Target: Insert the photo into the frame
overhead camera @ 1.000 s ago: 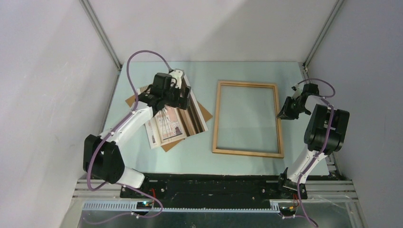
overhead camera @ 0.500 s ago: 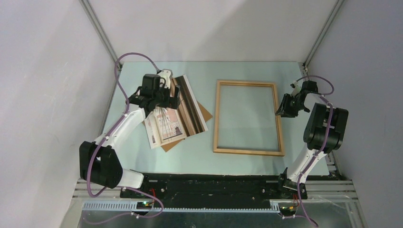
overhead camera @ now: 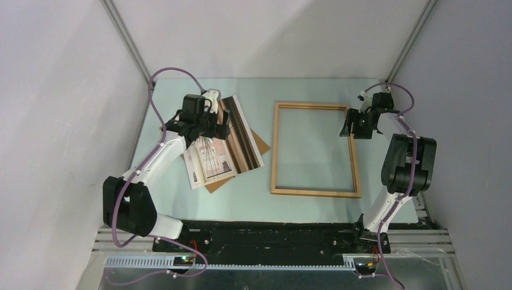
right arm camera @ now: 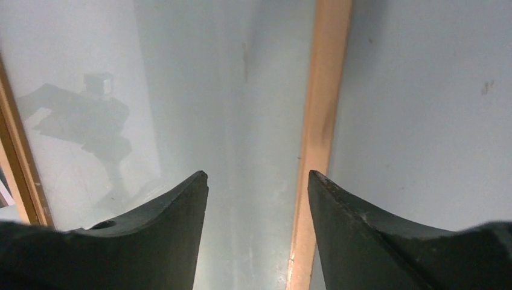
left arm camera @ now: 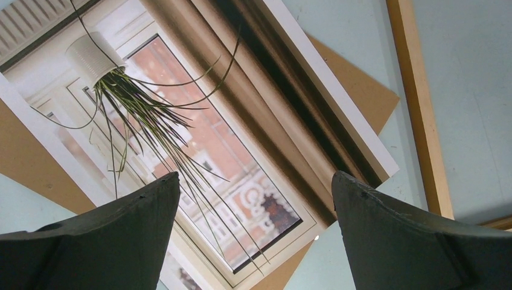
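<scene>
The photo point(overhead camera: 232, 151), a print of a potted grass plant by striped curtains, lies face up and skewed at the left of the table. In the left wrist view the photo point(left arm camera: 211, 121) fills most of the picture. My left gripper point(overhead camera: 218, 125) hovers over the photo's far part, and there the left gripper point(left arm camera: 255, 175) stands wide open with nothing in it. The light-wood frame point(overhead camera: 275, 151) lies flat to the right of the photo. My right gripper point(overhead camera: 352, 128) hangs over the frame's right rail point(right arm camera: 326, 90) near the far corner. The right gripper point(right arm camera: 258, 174) is open and holds nothing.
A plain brown backing board point(overhead camera: 261, 144) lies under the photo, and its corners point(left arm camera: 356, 90) stick out past the print. The frame's left rail point(left arm camera: 419, 121) runs close to the board's right corner. White enclosure walls close in the table on three sides.
My right gripper has moved from outside the frame's right side to above its right rail, further back, and its jaws have opened. My left gripper shifted slightly left over the photo.
</scene>
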`<action>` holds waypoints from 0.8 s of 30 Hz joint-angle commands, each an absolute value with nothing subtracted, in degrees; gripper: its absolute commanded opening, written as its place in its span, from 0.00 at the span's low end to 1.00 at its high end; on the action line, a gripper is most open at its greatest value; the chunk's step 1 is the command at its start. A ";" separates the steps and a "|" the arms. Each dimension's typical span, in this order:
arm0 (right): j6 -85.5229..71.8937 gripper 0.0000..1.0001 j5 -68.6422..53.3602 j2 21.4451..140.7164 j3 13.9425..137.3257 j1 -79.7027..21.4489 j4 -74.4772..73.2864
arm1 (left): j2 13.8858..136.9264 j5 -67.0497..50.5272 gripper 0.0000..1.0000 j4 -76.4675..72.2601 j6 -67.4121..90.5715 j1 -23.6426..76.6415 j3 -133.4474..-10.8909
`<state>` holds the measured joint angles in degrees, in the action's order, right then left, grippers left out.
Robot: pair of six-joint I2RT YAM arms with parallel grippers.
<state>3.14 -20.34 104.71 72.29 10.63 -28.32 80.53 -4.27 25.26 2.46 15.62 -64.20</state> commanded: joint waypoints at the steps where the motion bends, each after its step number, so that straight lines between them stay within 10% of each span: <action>1: 4.37 0.68 -18.44 100.59 75.43 7.48 -25.57 | 80.62 -3.86 1.00 24.36 2.01 15.02 -66.79; 24: 2.73 0.87 -19.80 122.94 113.50 -22.70 -33.62 | 81.65 -10.90 1.00 27.67 5.41 -7.91 -59.88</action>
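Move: The photo's middle is about 5 cm ahead of the left hand, some 3 cm to its left and 15 cm below; the brown board lies under the photo at nearly the same place, and the frame's middle is roughly 36 cm to this hand's right, level with it. From the right hand the photo and the board beneath it lie about 49 cm left, 2 cm back and 5 cm lower; the frame's middle is 11 cm left and 6 cm back. Sweep the right gripper left across the far part of the frame towards the photo, about 26 cm, rising 12 cm and reaching forward 9 cm; swing it counter-clockwise some 30 degrees, tip its fingers up and open them wider. Carry the wide-open left gripper left above the photo towards its left edge, turning counter-clockwise and sinking a little at the end. ##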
